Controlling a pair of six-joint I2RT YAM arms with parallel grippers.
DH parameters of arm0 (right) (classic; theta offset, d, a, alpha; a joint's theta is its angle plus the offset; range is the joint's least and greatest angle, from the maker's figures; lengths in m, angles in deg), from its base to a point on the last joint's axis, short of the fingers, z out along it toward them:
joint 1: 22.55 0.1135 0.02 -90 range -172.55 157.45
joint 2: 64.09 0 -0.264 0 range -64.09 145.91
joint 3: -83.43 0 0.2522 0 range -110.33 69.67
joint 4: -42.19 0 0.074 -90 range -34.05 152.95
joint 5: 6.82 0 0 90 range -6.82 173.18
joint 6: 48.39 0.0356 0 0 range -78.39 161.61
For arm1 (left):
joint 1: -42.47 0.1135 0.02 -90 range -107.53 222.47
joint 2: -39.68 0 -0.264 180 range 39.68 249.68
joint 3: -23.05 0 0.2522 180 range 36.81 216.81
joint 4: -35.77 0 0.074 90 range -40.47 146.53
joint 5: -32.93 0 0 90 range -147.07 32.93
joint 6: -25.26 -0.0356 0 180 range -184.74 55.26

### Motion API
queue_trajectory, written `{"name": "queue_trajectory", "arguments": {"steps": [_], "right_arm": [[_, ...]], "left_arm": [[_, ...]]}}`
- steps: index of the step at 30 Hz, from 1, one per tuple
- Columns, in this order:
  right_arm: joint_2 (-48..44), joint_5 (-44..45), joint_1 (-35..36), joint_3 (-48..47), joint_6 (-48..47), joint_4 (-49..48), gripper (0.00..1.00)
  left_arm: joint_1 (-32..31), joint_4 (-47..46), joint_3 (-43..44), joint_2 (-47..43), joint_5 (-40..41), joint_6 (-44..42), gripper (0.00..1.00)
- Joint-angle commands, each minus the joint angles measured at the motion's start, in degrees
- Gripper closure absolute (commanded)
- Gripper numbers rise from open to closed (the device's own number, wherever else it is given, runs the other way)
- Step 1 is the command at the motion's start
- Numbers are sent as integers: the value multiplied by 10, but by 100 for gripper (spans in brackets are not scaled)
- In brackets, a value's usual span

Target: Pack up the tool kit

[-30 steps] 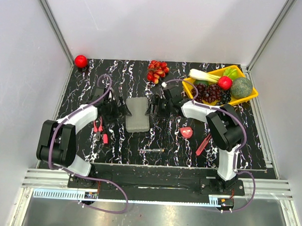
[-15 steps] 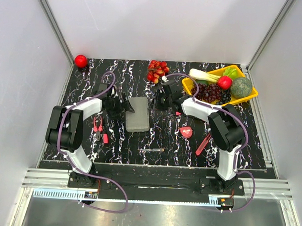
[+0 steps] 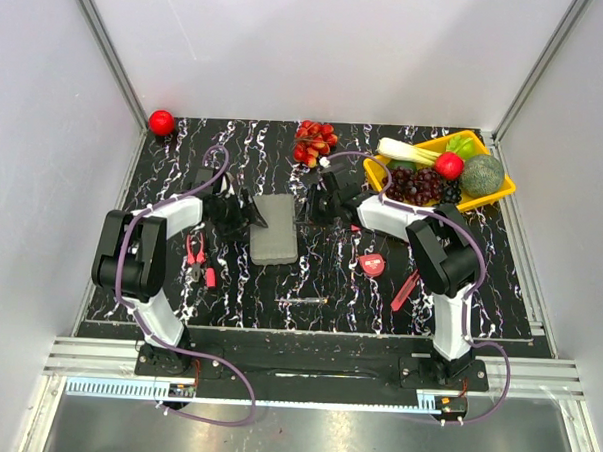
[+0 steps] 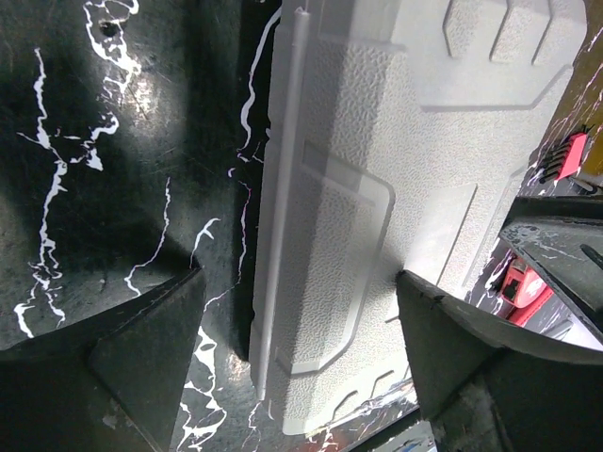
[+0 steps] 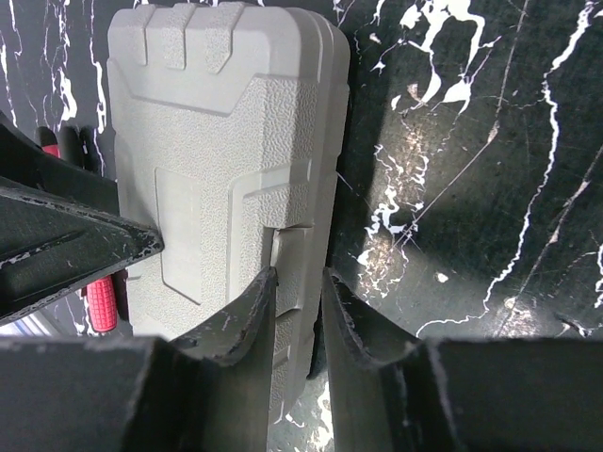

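The tool kit's grey case (image 3: 275, 228) lies closed on the black marbled table, with one gripper at each long side. My left gripper (image 3: 244, 212) stands open astride the case's (image 4: 377, 188) left edge, one finger (image 4: 141, 348) over the table and the other over the lid. My right gripper (image 5: 298, 292) is narrowed on the latch at the case's (image 5: 217, 141) right edge. Loose red-handled tools lie around: pliers (image 3: 195, 259), round tape measure (image 3: 373, 264), a red knife (image 3: 407, 289) and a thin screwdriver (image 3: 303, 301).
A yellow tray (image 3: 499, 190) of fruit and vegetables stands at the back right, close behind the right arm. A cluster of red fruit (image 3: 315, 142) lies at the back centre and a red ball (image 3: 162, 122) in the back left corner.
My right gripper has moved a little farther back along the case's right edge, and its jaws have narrowed onto that edge. The left arm's elbow has swung up and the left jaws have narrowed slightly.
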Motion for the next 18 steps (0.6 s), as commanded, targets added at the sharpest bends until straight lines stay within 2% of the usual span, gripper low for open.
{"name": "queue_trajectory", "arguments": {"steps": [1,5,11,13,18], "right_arm": [[13,-9,4,-14,-10,11,69],[11,-21,4,-12,-10,6,69],[11,-79,4,-5,-6,-36,69],[14,-100,4,0,-4,-64,69],[25,-107,4,2,-4,-65,70]], "left_arm": [[4,4,-4,13,-1,-9,17],[4,3,-5,19,-8,-7,20],[4,-1,-6,31,-27,-2,32],[4,-1,-5,34,-32,-1,34],[4,-3,-5,41,-39,-1,36]]}}
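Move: The grey tool case stands between the hands. From the right hand, its middle lies some 5 cm left, 1 cm back and 2 cm below, while the case's near latch is about 1 cm left and 1 cm below. The tape measure lies 14 cm right and 8 cm back of that hand. From the left hand, the case's middle is about 4 cm right, 3 cm back and 1 cm lower; the pliers lie 11 cm left and 9 cm back. At the latch on the case's right side, the right fingertips, keeping their small gap, work left across the case's edge by nearly 2 cm, rising slightly late on as the hand tips up and turns a little counter-clockwise. Against them the left hand shifts about 1 cm right and closes its wide-open fingers by roughly a quarter, one finger still over the lid, the outer one drawing in to the case's left side. ##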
